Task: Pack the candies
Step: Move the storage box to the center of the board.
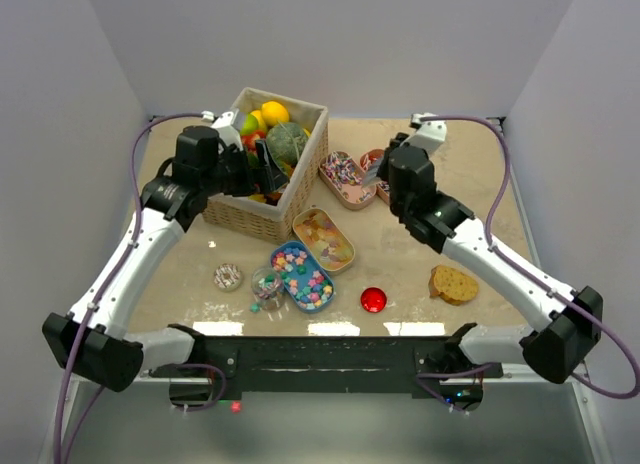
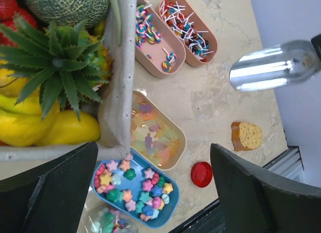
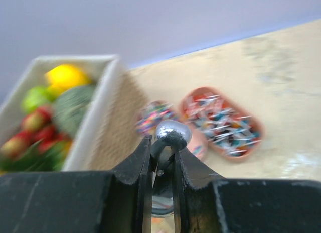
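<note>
The candies lie in open trays: pastel stars in a blue tray (image 1: 301, 275) (image 2: 134, 189), pale gummies in a beige tray (image 1: 323, 239) (image 2: 153, 134), swirl lollipops in a pink tray (image 1: 345, 180) (image 2: 152, 43), and red-wrapped lollipops in a brown tray (image 2: 189, 28) (image 3: 220, 121). My right gripper (image 1: 383, 170) (image 3: 163, 147) is shut on the handle of a metal scoop (image 2: 273, 66) (image 3: 172, 134), held in the air above the lollipop trays. My left gripper (image 1: 262, 170) (image 2: 155, 193) hangs open and empty over the basket's right wall, with the star tray seen below between its fingers.
A wicker basket (image 1: 240, 212) (image 2: 118, 82) of toy fruit stands at the back left. A small clear container of sweets (image 1: 266, 285), a sprinkled doughnut (image 1: 227, 276), a red disc (image 1: 373, 299) (image 2: 201, 173) and a slice of bread (image 1: 453, 284) (image 2: 247, 135) lie along the front.
</note>
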Robot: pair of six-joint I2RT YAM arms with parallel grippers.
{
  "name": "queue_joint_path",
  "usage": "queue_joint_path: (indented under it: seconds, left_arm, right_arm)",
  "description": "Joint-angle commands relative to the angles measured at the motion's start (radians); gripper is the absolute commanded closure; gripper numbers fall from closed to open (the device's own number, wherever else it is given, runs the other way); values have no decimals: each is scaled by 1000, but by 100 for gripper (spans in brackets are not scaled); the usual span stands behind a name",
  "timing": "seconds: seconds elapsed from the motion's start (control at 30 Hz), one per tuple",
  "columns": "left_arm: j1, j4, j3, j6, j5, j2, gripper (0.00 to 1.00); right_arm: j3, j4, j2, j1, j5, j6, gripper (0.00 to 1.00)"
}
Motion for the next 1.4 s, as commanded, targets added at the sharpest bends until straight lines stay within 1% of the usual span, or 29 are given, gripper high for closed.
queue_joint_path:
  seconds: [0.0, 0.03, 0.1, 0.13, 0.23, 0.33, 0.53, 0.7, 0.8, 0.9, 1.17, 1.37]
  left_arm:
    - [5, 101, 82, 93, 91, 53, 1]
    - [5, 118, 91, 97, 109, 86, 2]
    - [5, 112, 149, 105, 143, 131, 2]
    - [5, 113, 168, 111, 197, 171, 2]
    - [2, 157, 180, 136, 278, 220, 4]
    - [-2, 161, 203, 165, 326, 268, 5]
    - [-2, 144, 260, 226, 369, 337, 5]
    - [-2, 136, 297, 245, 380, 386, 5]
    - [-7, 158, 300, 240, 384, 398, 5]
    - [-25, 172, 297, 239, 384, 413, 5]
    - [-81, 168, 303, 243, 361, 437, 5]
    - [-104, 179, 274, 226, 338, 433, 6]
  right_arm:
    - [-41, 124, 67, -114, 181, 3, 100]
    - [-41, 146, 93, -157, 189, -9, 100]
    - [-23, 180, 173, -197, 215, -30, 100]
    - [-15, 192, 199, -231, 213, -33, 100]
    - [5, 274, 302, -268, 219, -78, 100]
    - [49, 297, 410, -291, 253, -99, 100]
    - [97, 303, 532, -344, 245, -43, 100]
    - [173, 271, 625, -355, 222, -57, 100]
    - [169, 265, 626, -355, 172, -79, 100]
    - [134, 248, 592, -358, 106, -95, 100]
    - [-34, 188, 442, -360, -44, -84, 100]
    - [-140, 153, 377, -360, -89, -60, 100]
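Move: The right hand, holding the metal scoop, has the ball-lollipop tray about 12 cm ahead, 5 cm right and 31 cm below; the swirl-lollipop tray is level with that tray, 9 cm to its left. From the open left hand, the gummy tray lies roughly 10 cm right, straight below the hand's line and 27 cm down, the blue tray 10 cm back and 6 cm right, the fruit basket's middle 13 cm ahead and 3 cm left. Lower the right gripper about 18 cm while swinging it forward and right, tipping the fingers down and turning clockwise, to bring the gripped scoop to the near right end of the ball-lollipop tray; then ease back some 4 cm, turning partly counter-clockwise. Meanwhile carry the left gripper, still open, about 11 cm right and a little forward over the basket's rim towards the gummy tray, turning clockwise. ##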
